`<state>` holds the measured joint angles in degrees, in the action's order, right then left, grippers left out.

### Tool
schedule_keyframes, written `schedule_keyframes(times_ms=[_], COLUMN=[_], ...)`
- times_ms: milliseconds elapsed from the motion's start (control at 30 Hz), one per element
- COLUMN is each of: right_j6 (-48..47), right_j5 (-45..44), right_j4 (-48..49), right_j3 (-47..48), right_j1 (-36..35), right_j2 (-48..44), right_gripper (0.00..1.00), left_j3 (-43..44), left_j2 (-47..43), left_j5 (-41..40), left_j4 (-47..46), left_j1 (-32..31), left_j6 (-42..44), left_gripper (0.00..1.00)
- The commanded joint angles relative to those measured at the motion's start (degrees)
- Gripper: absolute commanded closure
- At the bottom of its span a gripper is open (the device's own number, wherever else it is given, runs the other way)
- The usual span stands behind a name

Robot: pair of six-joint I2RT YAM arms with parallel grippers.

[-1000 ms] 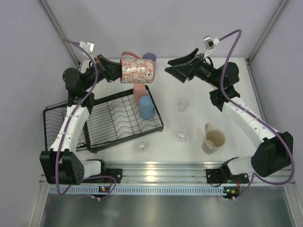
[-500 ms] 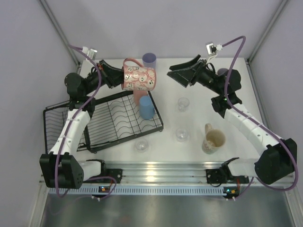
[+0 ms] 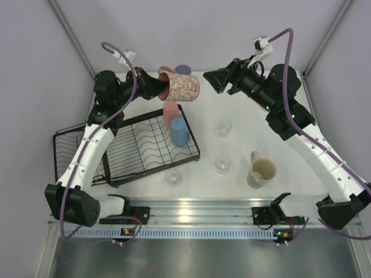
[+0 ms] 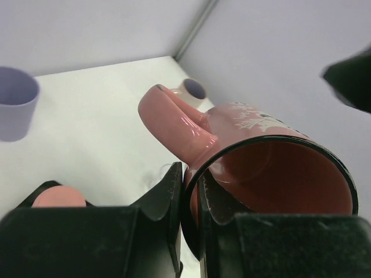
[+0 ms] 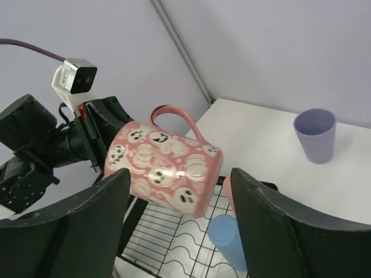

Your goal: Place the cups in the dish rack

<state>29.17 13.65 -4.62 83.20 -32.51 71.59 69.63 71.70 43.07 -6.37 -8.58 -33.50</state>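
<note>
My left gripper (image 3: 164,88) is shut on the rim of a pink ghost-patterned mug (image 3: 184,87), held on its side in the air above the far end of the black dish rack (image 3: 130,152). In the left wrist view its fingers (image 4: 169,191) pinch the mug's wall (image 4: 261,174). The right gripper (image 3: 223,80) is open, a short way right of the mug and apart from it; its wrist view frames the mug (image 5: 168,168) between its fingers (image 5: 93,214). A blue cup (image 3: 179,131) and a salmon cup (image 3: 170,110) stand upside down in the rack.
A lavender cup (image 3: 184,69) stands at the far edge behind the mug. Three clear glasses (image 3: 224,126) (image 3: 222,165) (image 3: 173,176) and a cream mug (image 3: 261,169) stand on the white table right of and in front of the rack.
The left arm has carried the pink mug slightly down and to the right. The right gripper has turned nearly in place and its jaws have narrowed a little.
</note>
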Motion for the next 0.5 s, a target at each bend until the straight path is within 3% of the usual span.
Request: schedule_keyframes(times_ms=[0, 167, 467], right_j6=[-8.6, -13.4, -18.7], right_j5=[-15.2, -23.7, -34.2], right_j4=[-10.6, -12.8, -9.2], right_j3=[3.7, 6.8, 8.9], right_j1=[-5.2, -11.5, -19.8], right_j2=[-0.5, 3.4, 9.8], right_gripper=[0.31, 0.45, 0.48], left_j3=[6.4, 10.9, 11.9], left_j2=[-0.2, 1.9, 3.9], left_j5=[-17.3, -34.1, -42.5], left_j4=[10.4, 15.4, 17.5], left_j1=[-5.2, -11.4, -18.3], left_j6=[7.0, 8.5, 6.3], left_gripper=[1.0, 1.0, 1.0])
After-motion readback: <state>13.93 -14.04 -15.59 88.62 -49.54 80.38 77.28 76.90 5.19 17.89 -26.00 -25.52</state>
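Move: Between the grippers, the held patterned cup has its middle about 6 cm right of the left hand, 1 cm ahead and 1 cm lower; from the right hand it is some 10 cm left, 5 cm ahead and 8 cm lower. From the left hand, the racked pink cup is 7 cm ahead and 1 cm left, and the blue cup 1 cm back and 3 cm right, both about 30 cm below. The purple cup stands 26 cm ahead and 4 cm right, equally low. Sinking together about 7 cm, the hands close on each other. The left keeps its pinch on the cup's rim, drifting right and forward while turning some 20 degrees counter-clockwise and tipping its fingers down. The right also goes 5 cm left towards the cup's body, fingers tipping down and narrowing from wide to about half open; contact can't be made out. ##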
